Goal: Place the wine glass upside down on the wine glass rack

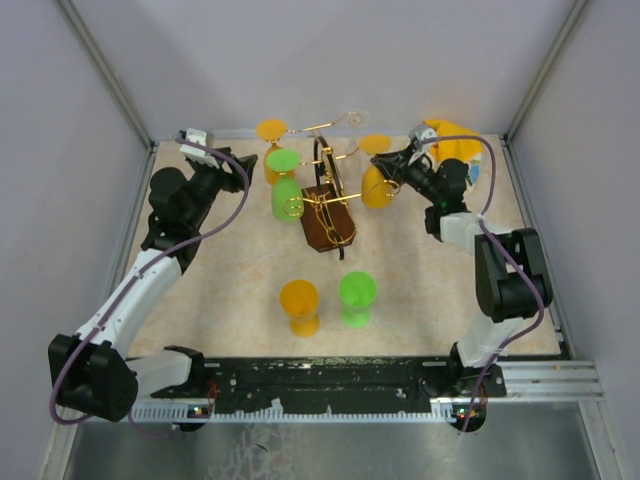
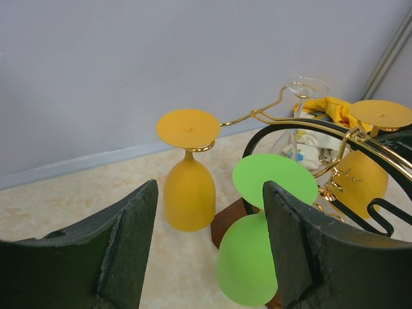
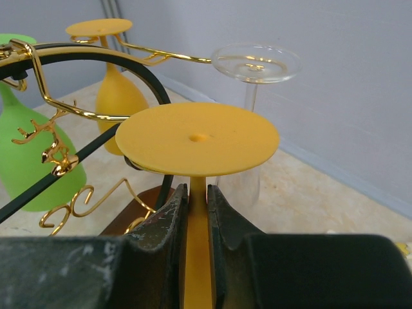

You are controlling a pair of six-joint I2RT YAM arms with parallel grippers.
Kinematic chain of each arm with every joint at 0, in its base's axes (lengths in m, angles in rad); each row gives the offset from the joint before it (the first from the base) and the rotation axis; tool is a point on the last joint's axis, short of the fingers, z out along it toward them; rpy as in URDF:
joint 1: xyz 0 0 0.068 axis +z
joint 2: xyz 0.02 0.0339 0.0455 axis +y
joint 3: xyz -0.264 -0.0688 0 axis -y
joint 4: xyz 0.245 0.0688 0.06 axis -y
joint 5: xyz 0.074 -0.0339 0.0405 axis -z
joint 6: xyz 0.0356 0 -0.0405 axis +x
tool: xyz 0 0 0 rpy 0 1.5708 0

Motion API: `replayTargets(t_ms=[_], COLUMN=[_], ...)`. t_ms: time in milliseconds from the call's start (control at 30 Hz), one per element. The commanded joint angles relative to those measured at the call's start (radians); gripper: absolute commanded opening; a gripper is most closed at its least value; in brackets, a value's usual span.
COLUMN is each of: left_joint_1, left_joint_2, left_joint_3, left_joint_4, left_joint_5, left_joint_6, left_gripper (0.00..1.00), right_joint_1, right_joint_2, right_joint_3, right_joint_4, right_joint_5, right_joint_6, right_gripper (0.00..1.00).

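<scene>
The wine glass rack [image 1: 328, 222], gold wire arms on a dark brown base, stands mid-table at the back. A yellow glass [image 1: 272, 150], a green glass [image 1: 287, 195] and a clear glass [image 1: 355, 119] hang upside down on it. My right gripper [image 1: 393, 168] is shut on the stem of another yellow wine glass [image 1: 377, 185], held upside down at the rack's right side. In the right wrist view the fingers [image 3: 172, 215] pinch the stem under its foot [image 3: 199, 136]. My left gripper [image 1: 238, 172] is open and empty, left of the green glass [image 2: 248, 264].
A yellow glass [image 1: 299, 305] and a green glass [image 1: 357, 298] stand on the table in front of the rack. A yellow cloth-like bundle [image 1: 455, 140] lies at the back right corner. Grey walls close in the back and sides.
</scene>
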Motion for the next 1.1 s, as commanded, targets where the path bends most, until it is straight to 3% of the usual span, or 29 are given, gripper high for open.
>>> replayTargets(t_ms=[0,333,667,767,1067], left_joint_1=[0.003,0.004,0.003,0.003,0.002], left_joint_2=[-0.001,-0.032,-0.052,-0.061,-0.091], left_joint_3=[-0.009,-0.017,-0.012,0.0,0.153], left_joint_4=[0.026,0.011,-0.02,-0.052,-0.396], left_joint_5=[0.018,0.025,0.028,0.021,0.043], left_joint_6=[-0.021,-0.035,-0.039,-0.055,-0.026], left_gripper=[0.72,0.72,0.72,0.72,0.72], right_joint_1=[0.001,0.007,0.016,0.016,0.016], right_joint_2=[-0.118,-0.155,-0.208,-0.245,-0.42], right_joint_3=[-0.044,-0.111,-0.156,-0.182,-0.235], right_joint_4=[0.04,0.114,0.053,-0.009,-0.247], right_joint_5=[0.072,0.018,0.07,0.104,0.262], right_joint_6=[-0.048,-0.026,-0.079,-0.125,-0.192], right_gripper=[0.0,0.0,0.3,0.35,0.51])
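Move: The right hand is shut on the stem of the orange wine glass, which is already upside down with its foot at the rack's front-right hook; the middle of that glass is about 3 cm straight below. The clear glass hangs some 6 cm ahead and 4 cm left, the green one roughly 3 cm back and 17 cm left. From the left hand, the held orange glass lies about 8 cm ahead, 25 cm right and 12 cm lower. Still pinching the stem, the right hand draws back nearly 3 cm and about 1 cm up and right, pauses there, then opens its fingers and lets go of the glass. It goes on backing off to the right, away from the rack, about 5 cm back and 3 cm right in all, turning slightly clockwise. ##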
